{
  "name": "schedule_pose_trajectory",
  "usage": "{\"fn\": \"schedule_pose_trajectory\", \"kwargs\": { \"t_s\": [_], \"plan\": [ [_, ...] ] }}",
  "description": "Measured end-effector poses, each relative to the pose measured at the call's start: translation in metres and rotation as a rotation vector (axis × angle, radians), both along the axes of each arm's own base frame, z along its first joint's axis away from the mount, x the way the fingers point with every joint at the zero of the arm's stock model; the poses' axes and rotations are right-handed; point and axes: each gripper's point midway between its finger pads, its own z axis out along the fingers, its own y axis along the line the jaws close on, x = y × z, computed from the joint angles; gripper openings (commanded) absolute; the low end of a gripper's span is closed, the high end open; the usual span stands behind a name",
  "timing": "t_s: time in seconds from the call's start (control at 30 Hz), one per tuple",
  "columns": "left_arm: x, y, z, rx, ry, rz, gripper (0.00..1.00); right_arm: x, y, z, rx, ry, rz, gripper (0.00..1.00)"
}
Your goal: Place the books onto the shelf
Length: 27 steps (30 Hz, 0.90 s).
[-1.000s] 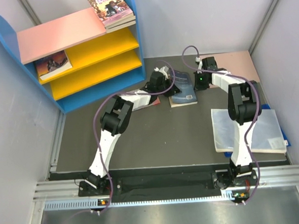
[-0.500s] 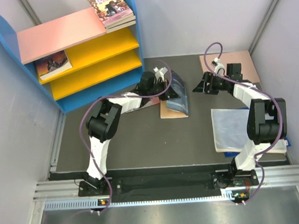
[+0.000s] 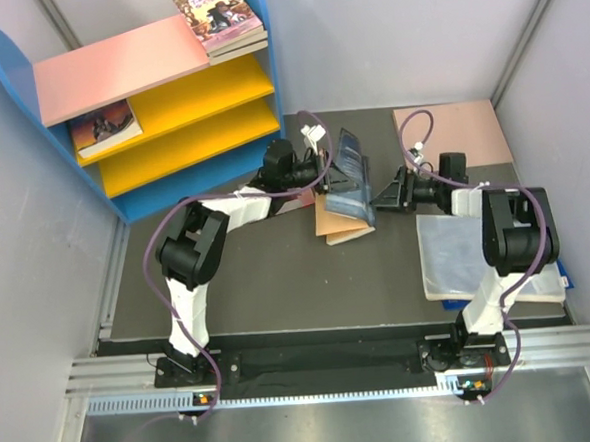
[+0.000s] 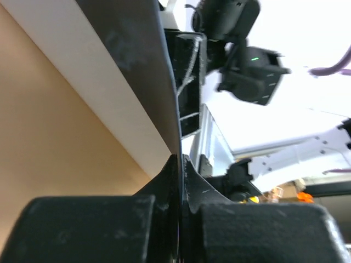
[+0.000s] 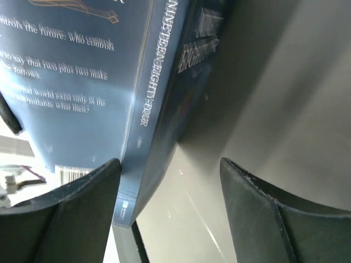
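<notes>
A navy blue book (image 3: 351, 174) lies at mid-table with its cover lifted open, and my left gripper (image 3: 328, 168) is shut on its dark cover (image 4: 143, 71). In the left wrist view the jaws (image 4: 180, 164) pinch that thin cover, with white pages (image 4: 104, 98) beside it. My right gripper (image 3: 378, 198) is open at the book's right side. Its left finger (image 5: 77, 213) rests beside the lower end of the spine (image 5: 147, 115). The book's orange-brown inside page shows underneath. The shelf (image 3: 120, 66) stands at the back left, with a stack of books (image 3: 219, 19) on its pink top and one book (image 3: 104, 128) on a yellow board.
A large pale pad (image 3: 477, 255) lies at the right under the right arm. A flat pink board (image 3: 465, 130) sits at the back right. A reddish edge (image 3: 296, 203) shows under the left forearm. Grey walls close in the left, back and right sides.
My right gripper has opened and moved in to the navy book's right side. My left gripper has lifted the book's cover open, uncovering its orange-brown inside page.
</notes>
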Motion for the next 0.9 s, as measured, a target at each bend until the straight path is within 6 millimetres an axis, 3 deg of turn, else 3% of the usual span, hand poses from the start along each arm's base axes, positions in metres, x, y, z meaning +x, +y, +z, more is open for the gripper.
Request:
{"fn": "schedule_pose_trajectory", "kwargs": {
  "t_s": [0.2, 0.27, 0.37, 0.47, 0.67, 0.77, 0.8, 0.9],
  "plan": [
    [-0.015, 0.006, -0.008, -0.037, 0.057, -0.026, 0.0, -0.002, 0.016, 0.003, 0.174, 0.016, -0.024, 0.68],
    [-0.02, 0.008, -0.014, -0.04, 0.078, -0.033, 0.0, 0.0, 0.022, 0.006, 0.252, 0.079, -0.031, 0.62],
    [-0.023, 0.01, -0.017, -0.045, 0.096, -0.033, 0.0, 0.002, 0.028, -0.004, 0.343, 0.23, -0.048, 0.62],
    [-0.026, 0.011, -0.018, -0.05, 0.106, -0.037, 0.0, -0.001, 0.037, -0.007, 0.382, 0.315, -0.041, 0.61],
    [-0.033, 0.016, -0.019, -0.078, 0.097, -0.052, 0.0, -0.004, 0.056, 0.008, 0.402, 0.295, 0.016, 0.58],
    [-0.037, 0.02, -0.022, -0.094, 0.102, -0.049, 0.0, -0.002, 0.057, 0.01, 0.405, 0.29, 0.013, 0.47],
    [-0.038, 0.021, -0.023, -0.1, 0.105, -0.049, 0.0, -0.001, 0.057, 0.01, 0.406, 0.29, 0.009, 0.35],
    [-0.041, 0.022, -0.022, -0.13, 0.107, -0.06, 0.0, 0.001, 0.059, 0.009, 0.404, 0.288, 0.007, 0.11]
  ]
}}
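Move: The left hand already pinches the dark-blue book's cover by its left edge, clear of the table, with the book spine about 8 cm to its right, 2 cm nearer the base and some 8 cm below. For the open right hand, the spine stands about 3 cm to the left and 1 cm ahead, level with it. From the right hand, the red book lies 24 cm left, 2 cm ahead and the pink board 17 cm right, 13 cm ahead, both about 7 cm lower. Bring the right gripper left about 6 cm onto the book spine, lifting its fingertips and rolling the wrist, some 30 degrees of turn in all, then close the fingers around the spine near the end. Meanwhile keep the left fingers shut on the cover and draw it back towards the base, slightly left and down. ##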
